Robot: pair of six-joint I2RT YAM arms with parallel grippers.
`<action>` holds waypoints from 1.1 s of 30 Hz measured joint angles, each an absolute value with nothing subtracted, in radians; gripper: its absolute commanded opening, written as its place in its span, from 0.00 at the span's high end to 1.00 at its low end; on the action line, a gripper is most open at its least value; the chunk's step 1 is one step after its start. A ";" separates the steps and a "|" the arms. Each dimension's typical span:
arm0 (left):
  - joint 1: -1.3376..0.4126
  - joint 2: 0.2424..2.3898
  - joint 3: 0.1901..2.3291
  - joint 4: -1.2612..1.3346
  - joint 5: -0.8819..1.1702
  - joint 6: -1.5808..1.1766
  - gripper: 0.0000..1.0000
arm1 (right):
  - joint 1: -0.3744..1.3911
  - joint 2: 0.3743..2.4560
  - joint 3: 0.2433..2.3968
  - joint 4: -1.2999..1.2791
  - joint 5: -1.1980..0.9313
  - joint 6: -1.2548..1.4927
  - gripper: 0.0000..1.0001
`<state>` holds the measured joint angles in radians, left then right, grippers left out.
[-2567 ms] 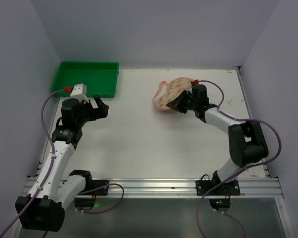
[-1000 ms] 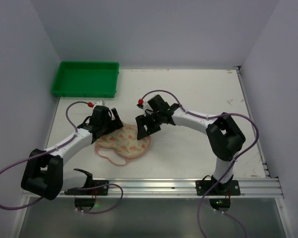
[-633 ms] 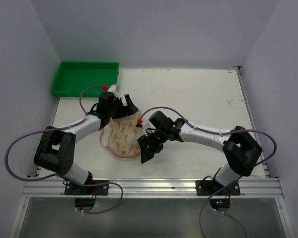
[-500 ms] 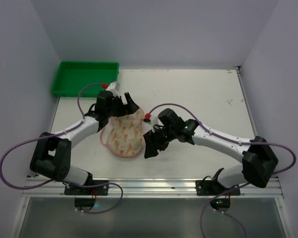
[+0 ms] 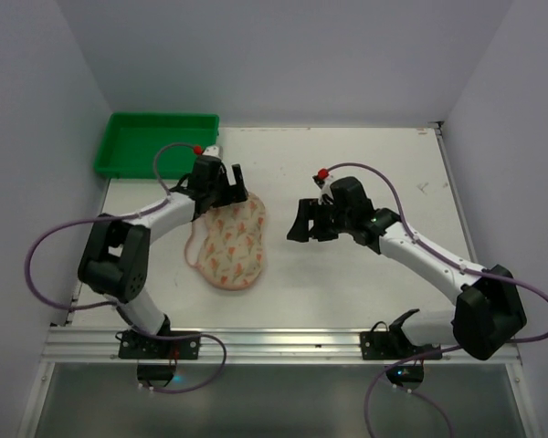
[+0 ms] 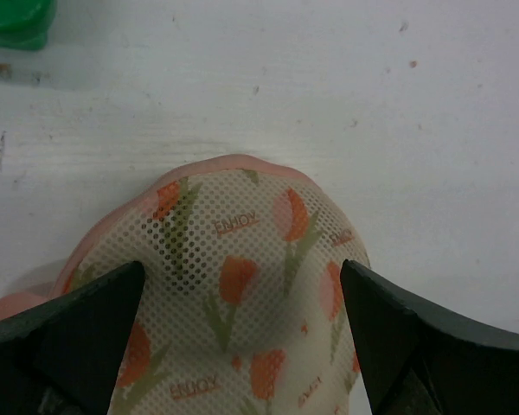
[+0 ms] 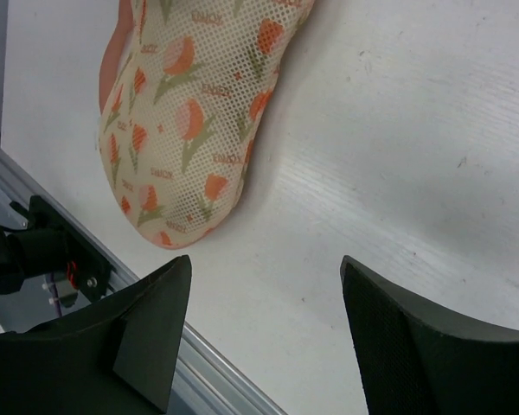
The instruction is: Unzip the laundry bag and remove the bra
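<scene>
The laundry bag [image 5: 232,243], cream mesh with orange tulips and a pink rim, lies flat and closed on the white table, left of centre. My left gripper [image 5: 230,190] stands open over its far end. In the left wrist view the bag [image 6: 242,251] fills the gap between the two black fingers [image 6: 86,324], and contact cannot be told. My right gripper [image 5: 306,224] is open with nothing in it, a short way right of the bag. In the right wrist view the bag [image 7: 190,121] lies at upper left, beyond the gripper [image 7: 268,303]. The bra is hidden.
A green plastic tray [image 5: 155,144] stands at the back left, its corner [image 6: 13,17] showing in the left wrist view. The metal front rail [image 7: 216,367] runs along the table's near edge, close to the bag's near end. Walls close in both sides.
The right gripper has drawn back to the right, away from the bag's side. The left gripper stays at the bag's far end. The bag has shifted slightly and lies flatter.
</scene>
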<state>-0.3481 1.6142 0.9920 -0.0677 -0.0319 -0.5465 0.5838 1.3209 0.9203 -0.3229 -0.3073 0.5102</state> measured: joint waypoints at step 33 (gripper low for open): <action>-0.604 1.114 0.579 -0.290 -0.066 -0.708 0.00 | 0.554 1.197 0.694 -0.209 -0.265 0.549 0.27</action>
<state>-0.6037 1.1141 0.5785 -0.2897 -0.0658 -0.7082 0.5541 1.1973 0.6937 -0.2092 -0.2653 0.5488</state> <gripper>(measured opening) 0.997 0.734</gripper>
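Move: My left hand, fingers wide open, hangs about 5 cm above the laundry bag's far end; the bag runs back towards me, its middle some 12 cm back and 2 cm to the left. From this hand the handle loop lies about 12 cm left and 11 cm back, and the green bin 23 cm left and 16 cm ahead. From my right hand the bag's middle is about 18 cm left, roughly level fore and aft and 9 cm below. I lower my left hand nearly 5 cm onto the bag's far end and, staying low and open, sweep it rightwards and then back, turning about 35 degrees clockwise to drag that end around. Then I lift off, swing left and further back, and sink open-fingered over the bag, unwinding most of the turn. My right hand backs off about 5 cm to the right, then eases partly back left and lower. ##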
